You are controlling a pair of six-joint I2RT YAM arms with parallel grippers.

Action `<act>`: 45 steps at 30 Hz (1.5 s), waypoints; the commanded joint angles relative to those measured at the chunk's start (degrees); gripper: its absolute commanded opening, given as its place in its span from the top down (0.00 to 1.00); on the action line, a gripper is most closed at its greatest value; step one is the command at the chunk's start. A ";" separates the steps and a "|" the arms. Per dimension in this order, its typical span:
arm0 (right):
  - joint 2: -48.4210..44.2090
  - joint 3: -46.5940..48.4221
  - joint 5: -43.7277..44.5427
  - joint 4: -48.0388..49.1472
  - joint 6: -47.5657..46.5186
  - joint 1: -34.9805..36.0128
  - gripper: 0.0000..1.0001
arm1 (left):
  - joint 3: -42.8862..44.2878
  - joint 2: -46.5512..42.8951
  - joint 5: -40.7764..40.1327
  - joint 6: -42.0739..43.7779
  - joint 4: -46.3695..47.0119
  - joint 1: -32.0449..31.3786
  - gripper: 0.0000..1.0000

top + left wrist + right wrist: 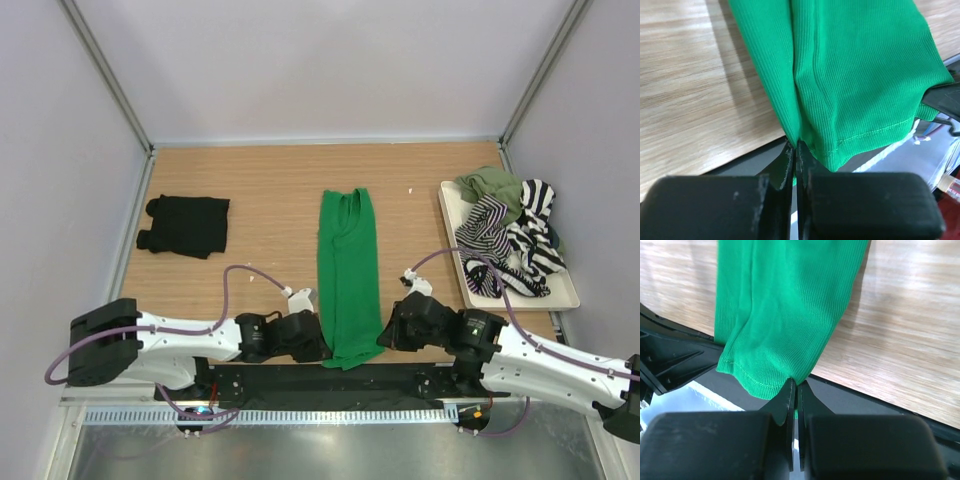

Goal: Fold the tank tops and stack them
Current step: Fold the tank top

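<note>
A bright green tank top (349,275) lies as a long narrow strip down the middle of the table, its hem hanging over the near edge. My left gripper (316,336) is shut on the hem's left corner (796,142). My right gripper (390,336) is shut on the hem's right corner (796,381). A folded black tank top (185,225) lies at the left. The olive tank top (495,186) and the black-and-white striped tank top (510,240) are heaped in the tray on the right.
The white tray (572,295) sits against the right wall. A black base plate (330,378) runs along the near table edge under the green hem. Grey walls close the table on three sides.
</note>
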 commanded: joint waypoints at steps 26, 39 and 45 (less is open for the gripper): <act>36.51 34.98 15.79 5.68 -24.95 -20.93 0.99 | 29.27 9.50 5.10 21.16 -15.22 29.57 1.00; 48.74 39.47 10.87 12.79 -29.79 -28.14 0.99 | 39.47 23.48 10.82 25.29 -15.40 37.22 1.00; 52.70 41.23 9.99 13.67 -30.85 -29.72 0.99 | 42.37 27.79 11.88 26.08 -15.40 38.63 1.00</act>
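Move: Both hands already pinch the bottom hem corners of the green tank top, some 14 cm apart. Its neckline lies about 29 cm ahead and 6 cm right of the left hand, 3 cm below it; from the right hand it is 28 cm ahead, 8 cm left, 5 cm down. The strap ends are some 13 cm beyond the neckline. The folded black top sits roughly 32 cm ahead and 37 cm left of the left hand. Both hands, keeping their pinch on the hem corners, swing forward side by side about 25 cm, carrying the hem over the garment's lower body towards the neckline in an arc that first climbs 7 to 8 cm and then sinks 3 to 4 cm while still going forward. On the way the right wrist rolls so that its fingers point more steeply down, the left turns a little over 10 degrees counter-clockwise, and neither hand lets go. ##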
